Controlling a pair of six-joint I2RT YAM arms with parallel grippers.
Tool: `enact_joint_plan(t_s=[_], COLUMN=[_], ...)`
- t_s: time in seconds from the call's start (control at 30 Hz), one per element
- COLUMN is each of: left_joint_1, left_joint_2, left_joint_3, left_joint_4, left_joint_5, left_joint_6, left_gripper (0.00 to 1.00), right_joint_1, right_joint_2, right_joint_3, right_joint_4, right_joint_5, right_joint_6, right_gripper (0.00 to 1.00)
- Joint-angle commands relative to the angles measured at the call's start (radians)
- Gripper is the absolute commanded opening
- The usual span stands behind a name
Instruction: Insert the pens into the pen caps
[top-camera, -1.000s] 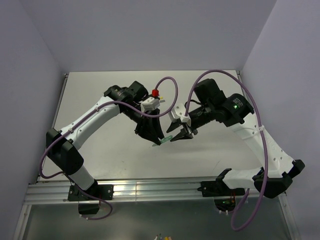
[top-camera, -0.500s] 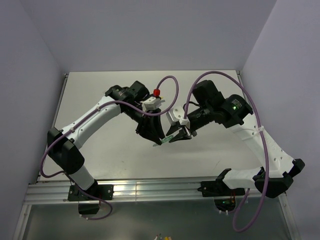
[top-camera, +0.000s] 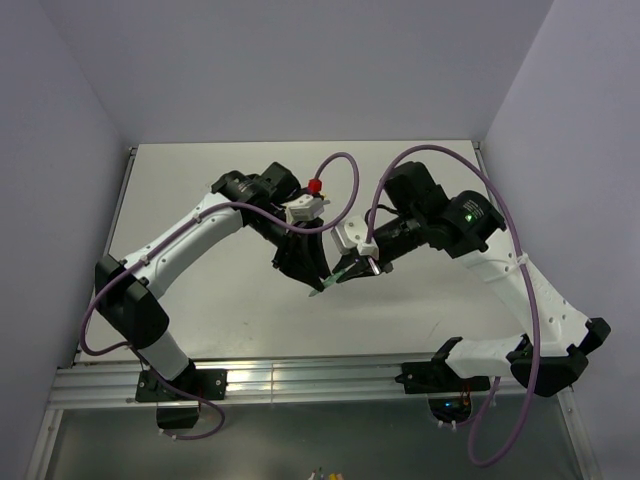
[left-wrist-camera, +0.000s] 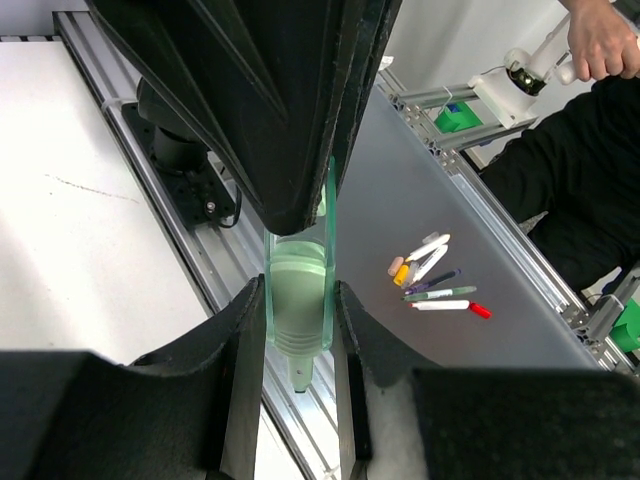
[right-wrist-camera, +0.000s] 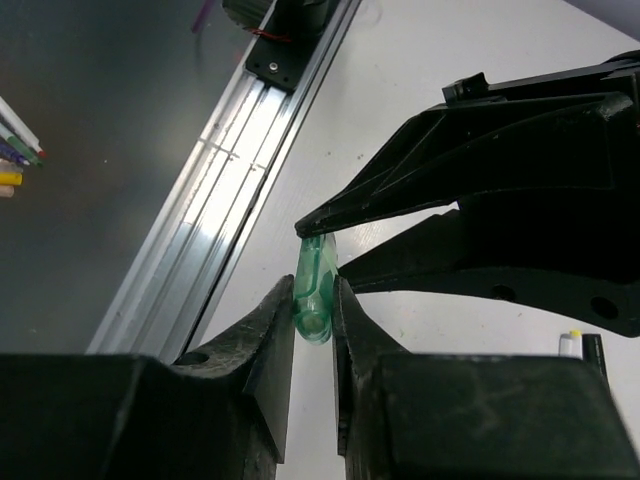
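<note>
A translucent green pen (top-camera: 335, 278) hangs in the air over the white table, between both grippers. My left gripper (top-camera: 318, 285) is shut on it; in the left wrist view the pen (left-wrist-camera: 298, 320) sits between the fingers with its nib pointing past them. My right gripper (top-camera: 352, 270) is shut on the pen's other end, a hollow green tube end (right-wrist-camera: 318, 262) pinched between its jaws (right-wrist-camera: 313, 300). Other pens (left-wrist-camera: 440, 294) and a yellow pen cap (left-wrist-camera: 402, 274) lie loose on the dark surface beyond the rail.
An aluminium rail (top-camera: 300, 378) runs along the table's near edge, with a dark grey surface (left-wrist-camera: 470, 200) below it. The white table (top-camera: 200, 300) is walled on three sides. A person's hand (left-wrist-camera: 605, 40) shows at the far right of the left wrist view.
My right gripper has stayed at the green pen and closed its jaws on the pen's end. The left gripper has kept its grip and barely moved.
</note>
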Motion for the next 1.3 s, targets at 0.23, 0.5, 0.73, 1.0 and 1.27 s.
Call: enact_joint_plan(t_s=[0.23, 0.5, 0.73, 1.0, 1.27], left_joint_1=[0.102, 0.326, 0.450, 0.526, 0.488], left_joint_2=[0.029, -0.035, -0.095, -0.368, -0.461], left_joint_3=[0.076, 0.113, 0.128, -0.151, -0.479], left_joint_4=[-0.134, -0.134, 0.033, 0.898, 1.144], left_joint_5=[0.239, 0.201, 0.003, -0.550, -0.541], left_joint_6=[0.125, 0.149, -0.052, -0.827, -1.062], left_gripper=[0.88, 0.91, 0.76, 0.72, 0.99], right_joint_1=[0.006, -0.032, -0.057, -0.127, -0.152], right_joint_2=[-0.013, -0.024, -0.047, 0.014, 0.080], right_joint_3=[0.019, -0.013, -0.056, 0.039, 0.151], right_joint_4=[0.068, 0.155, 0.223, 0.249, 0.241], right_joint_5=[0.094, 0.163, 0.262, 0.284, 0.175], right_joint_6=[0.163, 0.306, 0.386, 0.510, 0.643], right_gripper=[0.00, 0.00, 0.00, 0.00, 0.00])
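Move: The green pen is held by both grippers, end against end: its middle is about 2 cm to the left hand's right and 1 cm ahead, and roughly 3 cm to the right hand's left. The place it is bound for looks to be by the finished pens on the table, with the yellow-capped and grey-capped pens about 37 cm ahead of the right hand, 7 cm left and 31 cm below. The black marker with the purple cap is some 3 cm beyond them and 3 cm farther left. The left fingers open wide and come free of the green pen, and the hand draws away from it, some 18 cm forward, 12 cm to its left and about 5 cm higher, swinging around 60 degrees counter-clockwise so that the fingers end up pointing forward and right. The right hand keeps its pinch on the green pen and carries it about 9 cm forward towards the finished pens, dipping slightly before rising 2 cm, while the wrist turns some 30 degrees clockwise. ##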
